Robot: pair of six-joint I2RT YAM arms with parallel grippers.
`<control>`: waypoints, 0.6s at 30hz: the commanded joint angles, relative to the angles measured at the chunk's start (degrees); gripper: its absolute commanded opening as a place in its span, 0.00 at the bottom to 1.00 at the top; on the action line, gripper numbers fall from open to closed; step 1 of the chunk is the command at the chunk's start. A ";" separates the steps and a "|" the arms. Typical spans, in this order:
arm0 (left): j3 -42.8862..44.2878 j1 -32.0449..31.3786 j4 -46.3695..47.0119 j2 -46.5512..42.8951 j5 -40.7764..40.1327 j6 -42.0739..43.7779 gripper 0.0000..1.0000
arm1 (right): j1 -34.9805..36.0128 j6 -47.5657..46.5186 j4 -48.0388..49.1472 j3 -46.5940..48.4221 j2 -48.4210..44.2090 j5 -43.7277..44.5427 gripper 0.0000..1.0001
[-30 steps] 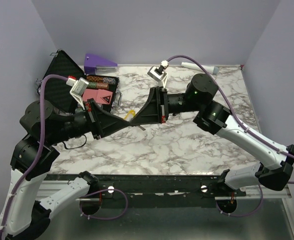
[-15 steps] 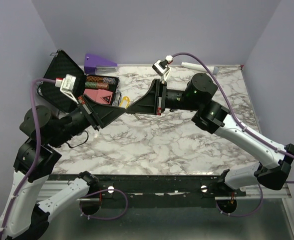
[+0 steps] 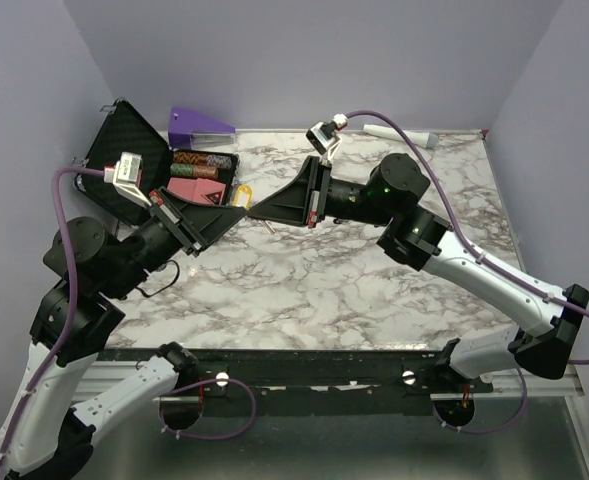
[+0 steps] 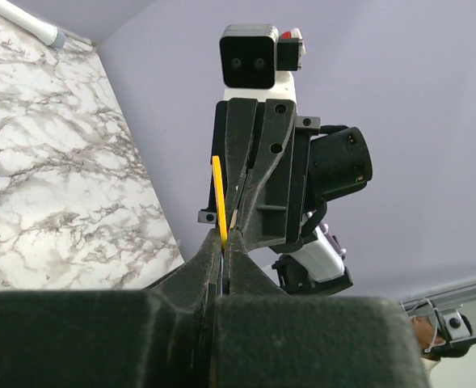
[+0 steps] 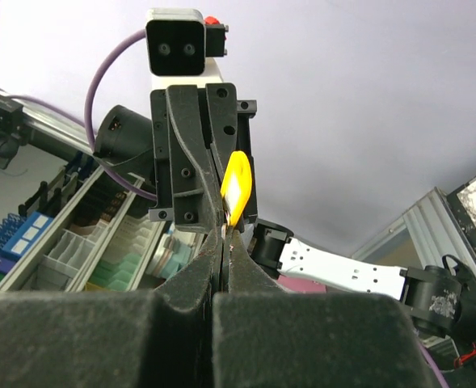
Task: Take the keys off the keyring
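The keyring's tag is a tiny yellow-orange piece held in the air above the marble table, left of its middle. My left gripper and my right gripper meet tip to tip at the tag, both shut. In the left wrist view the yellow piece stands edge-on out of my left gripper. In the right wrist view the yellow piece rises from my right gripper. A small grey key hangs below the tag. I cannot make out the keyring itself.
An open black case with red and brown items lies at the back left, just behind the grippers. A purple wedge stands behind it. A white cylinder with a grey tip lies at the back edge.
Both grippers have moved together toward the back left, carrying the yellow tag nearer the black case. The left wrist has swung further left. Both stay shut.
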 commanded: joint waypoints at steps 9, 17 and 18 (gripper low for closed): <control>2.90 -2.35 3.98 1.77 -2.04 2.37 0.24 | 0.45 -0.14 0.25 -3.18 -2.40 4.55 0.01; 3.79 -2.35 -0.15 1.16 -1.86 5.45 0.60 | 0.54 -1.54 -2.39 -3.36 -3.99 5.17 0.01; 3.87 -2.35 -0.51 0.98 -2.12 5.71 0.64 | 0.54 -1.63 -2.48 -3.53 -4.08 5.08 0.01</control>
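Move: The keyring's ring sits pinched between both sets of shut fingertips, held in mid-air: about 1 cm ahead and 1 cm to the right of the left hand point, and about 1 cm to the left of the right hand point, level with both. Its yellow tag stands forward, its middle roughly 3 cm ahead of the right hand and 1 cm to its left. A key shows some 2 cm back and 1 cm to the right of the right hand. Almost in place, rising only about 1 cm, the left hand spreads its shut fingers to roughly half open and lets go of the ring. The right hand stays shut on the ring opposite and eases about 1 cm to the right, away from the left hand, with a slight dip at the end. ##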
